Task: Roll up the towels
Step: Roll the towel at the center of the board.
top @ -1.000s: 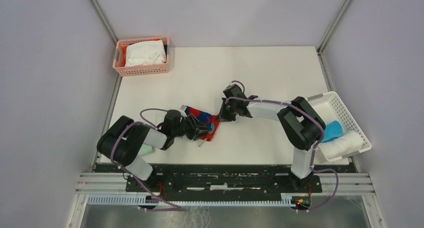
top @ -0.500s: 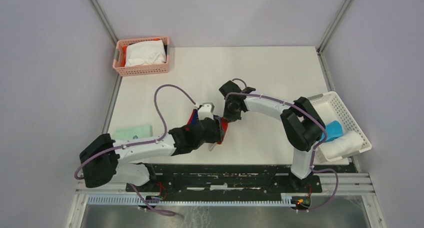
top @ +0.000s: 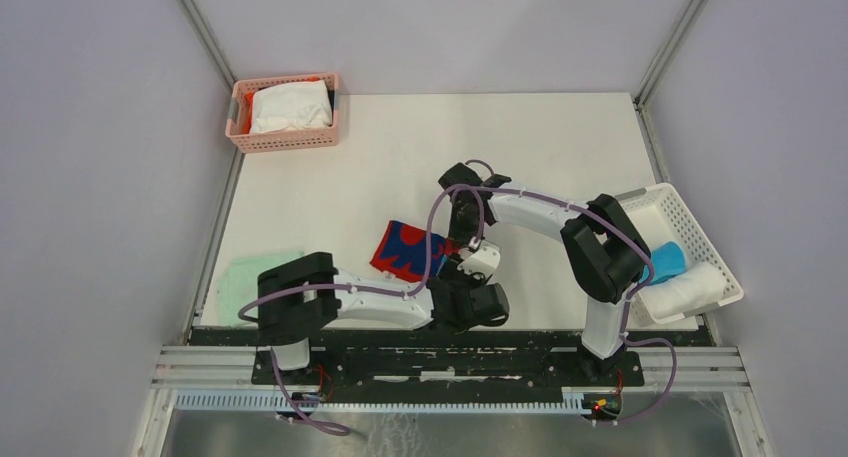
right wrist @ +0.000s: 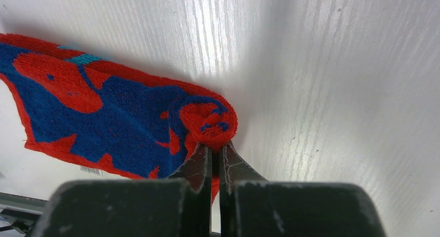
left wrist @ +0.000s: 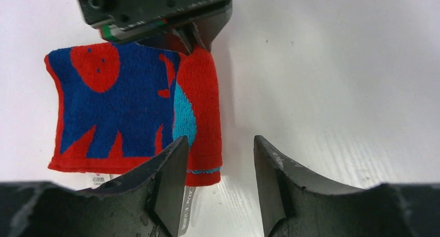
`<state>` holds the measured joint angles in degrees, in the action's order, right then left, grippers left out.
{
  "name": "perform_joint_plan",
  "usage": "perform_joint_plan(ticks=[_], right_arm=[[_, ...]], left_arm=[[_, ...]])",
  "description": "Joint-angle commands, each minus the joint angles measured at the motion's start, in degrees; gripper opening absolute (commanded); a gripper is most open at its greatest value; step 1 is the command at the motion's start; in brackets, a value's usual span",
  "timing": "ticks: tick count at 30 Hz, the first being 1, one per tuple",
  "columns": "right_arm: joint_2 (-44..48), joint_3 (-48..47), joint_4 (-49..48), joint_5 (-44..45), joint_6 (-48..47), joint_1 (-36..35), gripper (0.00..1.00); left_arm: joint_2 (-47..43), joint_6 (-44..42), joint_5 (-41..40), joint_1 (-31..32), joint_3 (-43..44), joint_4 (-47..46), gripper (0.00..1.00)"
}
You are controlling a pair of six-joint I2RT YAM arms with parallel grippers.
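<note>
The red towel with dark-blue blotches (top: 403, 249) lies mostly flat near the table's front middle, with its right edge curled into a small roll. My right gripper (top: 462, 239) is shut on that rolled edge (right wrist: 210, 120). In the left wrist view the towel (left wrist: 119, 107) lies ahead with the right gripper (left wrist: 193, 42) at its far corner. My left gripper (left wrist: 219, 143) is open just short of the towel's near right corner and holds nothing. A turquoise rolled towel (top: 666, 261) and a white rolled towel (top: 688, 289) lie in the white basket (top: 668, 209).
A pink basket (top: 286, 139) with white cloth stands at the back left. A pale mint-green folded cloth (top: 243, 275) lies at the front left, beside the left arm's base. The left arm stretches along the table's near edge.
My left arm has swung right along the near edge, off the towel's left side, and now points at its near right corner. The towel lies flatter. The right gripper keeps its hold.
</note>
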<state>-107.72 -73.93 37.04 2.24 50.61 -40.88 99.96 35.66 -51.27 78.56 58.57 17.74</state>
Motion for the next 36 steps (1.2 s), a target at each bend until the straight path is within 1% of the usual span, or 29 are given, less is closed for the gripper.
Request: perform_joint_plan(ticks=[1, 10, 12, 14, 16, 18, 19, 21, 24, 28, 31, 34, 36], right_arm=[[0.1, -2.2, 0.8, 1.0, -0.8, -0.3, 0.0], [0.0, -1.9, 0.2, 0.2, -1.1, -0.2, 0.0], [0.0, -1.9, 0.1, -0.1, -1.2, -0.2, 0.0], [0.4, -1.6, -0.3, -0.4, -1.3, -0.1, 0.0], [1.2, -0.6, -1.6, -1.2, -1.2, 0.2, 0.0], [2.7, 0.6, -4.1, -1.4, -0.7, 0.4, 0.02], [4.0, 1.6, -5.4, -1.7, -0.6, 0.6, 0.04], [5.9, 3.2, -8.3, -2.3, -0.6, 0.9, 0.08], [9.0, 5.3, -12.7, -4.5, -0.7, 1.6, 0.17], [13.8, 10.3, -20.8, -7.0, 0.4, 3.1, 0.3], [17.0, 15.5, -27.9, -8.1, 2.2, 4.9, 0.39], [19.2, 21.0, -34.8, -9.5, 4.0, 6.5, 0.47], [19.2, 22.9, -38.3, -11.2, 4.4, 6.9, 0.5]], left_arm=[[4.6, -3.1, -7.6, 0.3, 3.6, 3.2, 0.55], [11.4, 0.5, -8.8, -0.1, 5.3, 8.3, 0.54], [12.3, 1.1, -8.3, -0.6, 5.3, 8.8, 0.51], [12.4, 1.7, -7.1, -1.1, 4.8, 8.8, 0.46], [11.8, 2.3, -5.9, -1.9, 4.0, 8.6, 0.38], [10.2, 2.6, -4.2, -2.8, 2.7, 7.7, 0.31], [9.4, 2.6, -3.2, -3.5, 1.5, 6.7, 0.27], [7.1, 2.1, -0.2, -4.5, -0.7, 4.3, 0.22], [1.7, 0.2, 7.7, -8.1, -5.8, -2.7, 0.15], [-7.6, -0.8, 25.3, -15.9, -15.0, -14.6, 0.08], [-13.3, -0.4, 39.6, -22.6, -20.1, -20.7, 0.07], [-15.6, 1.9, 52.1, -29.4, -23.2, -26.0, 0.07], [-16.1, 4.8, 59.5, -33.5, -25.5, -30.0, 0.07]])
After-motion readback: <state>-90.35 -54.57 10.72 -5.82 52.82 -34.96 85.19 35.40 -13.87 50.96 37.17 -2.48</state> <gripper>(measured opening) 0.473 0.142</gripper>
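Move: The towel's rolled edge lies low beside the left hand, its middle roughly 6 cm ahead, 3 cm to the left and 4 cm below. The still-flat part of the towel is centred about 7 cm ahead, 10 cm to the left and 5 cm down, and the green towel some 39 cm left, level, 6 cm down. The right hand already pinches the roll near its far end, with the roll's middle about 4 cm back, 2 cm left and 1 cm below. Down about 4 cm and leftward, the left hand brings its open fingers over the roll's near end and shuts them on it, then carries on left and forward with the pinch while its wrist rolls back some 40 degrees and tips down. The right hand holds still at first, then opens, lets go of the far end and rises about 5 cm. ##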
